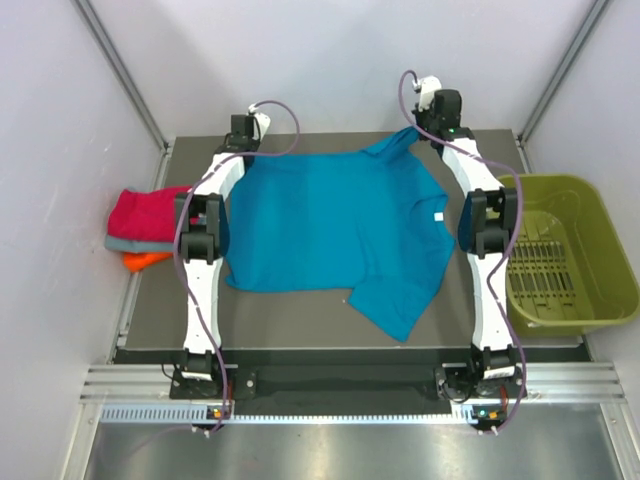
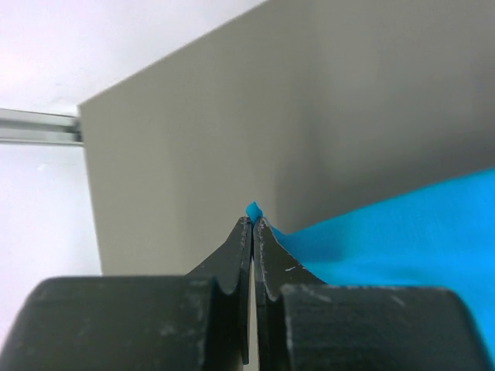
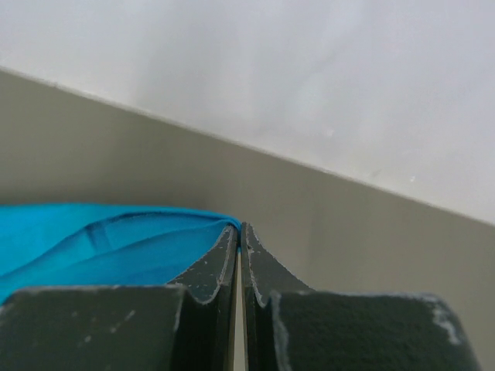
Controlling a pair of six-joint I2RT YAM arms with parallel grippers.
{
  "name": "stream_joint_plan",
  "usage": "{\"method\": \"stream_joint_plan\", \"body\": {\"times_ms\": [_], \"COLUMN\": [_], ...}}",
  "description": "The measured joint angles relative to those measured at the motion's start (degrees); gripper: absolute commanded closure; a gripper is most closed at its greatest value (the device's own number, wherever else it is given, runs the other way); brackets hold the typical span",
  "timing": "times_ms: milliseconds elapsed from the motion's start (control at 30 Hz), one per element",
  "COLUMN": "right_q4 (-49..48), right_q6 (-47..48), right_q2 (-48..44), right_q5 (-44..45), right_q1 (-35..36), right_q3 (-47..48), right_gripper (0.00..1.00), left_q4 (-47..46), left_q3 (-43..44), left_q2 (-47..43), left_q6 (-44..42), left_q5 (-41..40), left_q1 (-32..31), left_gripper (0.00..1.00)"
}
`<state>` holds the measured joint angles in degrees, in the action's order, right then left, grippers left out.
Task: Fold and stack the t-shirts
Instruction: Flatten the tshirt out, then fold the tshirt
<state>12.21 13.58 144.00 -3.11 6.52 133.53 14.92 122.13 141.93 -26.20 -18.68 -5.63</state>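
A teal-blue t-shirt lies spread across the grey table, one sleeve pointing to the near edge. My left gripper is shut on the shirt's far left corner; a blue tip of cloth pokes out between its fingertips. My right gripper is shut on the far right sleeve edge, with blue cloth running left from its jaws. A stack of folded shirts lies at the table's left edge: magenta-red on top, grey under it, orange at the bottom.
An olive-green plastic bin stands at the table's right edge beside my right arm. White walls close the table on the left, back and right. Both arms stretch along the shirt's left and right sides.
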Motion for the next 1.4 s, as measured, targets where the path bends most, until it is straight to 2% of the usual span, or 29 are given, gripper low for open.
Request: {"method": "stream_joint_plan", "body": {"times_ms": [233,400,500,967,1400], "right_q4": [6.71,9.03,9.73,14.38,15.45], "right_q6": [0.04,-0.72,-0.76,-1.77,-3.76], "right_q2": [-11.13,-20.98,-25.00,-33.18,-43.58], "right_q5": [-4.33,-6.67,-7.56,-9.62,-10.29], "right_q1": [0.00,0.15,0.35,2.27,2.71], "right_q3": [-12.15,-19.02,-21.88,-34.07,-40.26], "right_gripper": [1.00,1.00,1.00,1.00,1.00], "left_q4": [9.38,12.63,13.92,18.71,18.75], "left_q3": [-7.80,-15.61,-18.18,-28.83,-30.23], "left_q2": [-12.00,-23.21,-26.91,-29.73,-31.85], "left_q6": [3.69,5.33,6.62,9.35,9.33], "left_q5": [8.02,11.89,13.60,16.57,16.55], "left_q1": [0.17,0.24,0.28,2.05,4.44], "left_gripper": [1.00,1.00,1.00,1.00,1.00]}}
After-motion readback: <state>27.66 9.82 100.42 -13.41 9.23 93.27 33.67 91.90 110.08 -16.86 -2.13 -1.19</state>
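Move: Each hand already pinches a far corner of the blue t-shirt off the table. From the left hand, the middle of the shirt's left side lies about 19 cm back, nearly in line and 8 cm below; the red cloth is some 17 cm back and 25 cm left. From the right hand, the white tag is roughly 21 cm straight back and 14 cm below, the green bin about 32 cm back and 38 cm right. Back towards the robot go both hands in a quick swoop, the left about 17 cm and the right some 21 cm, bringing the t-shirt's far edge over its own body. Each climbs, dips, then lifts a little again, ending higher than it began. The wrists tip farther down by some 15 degrees, the left also rolling its left side down; both keep their pinch. ##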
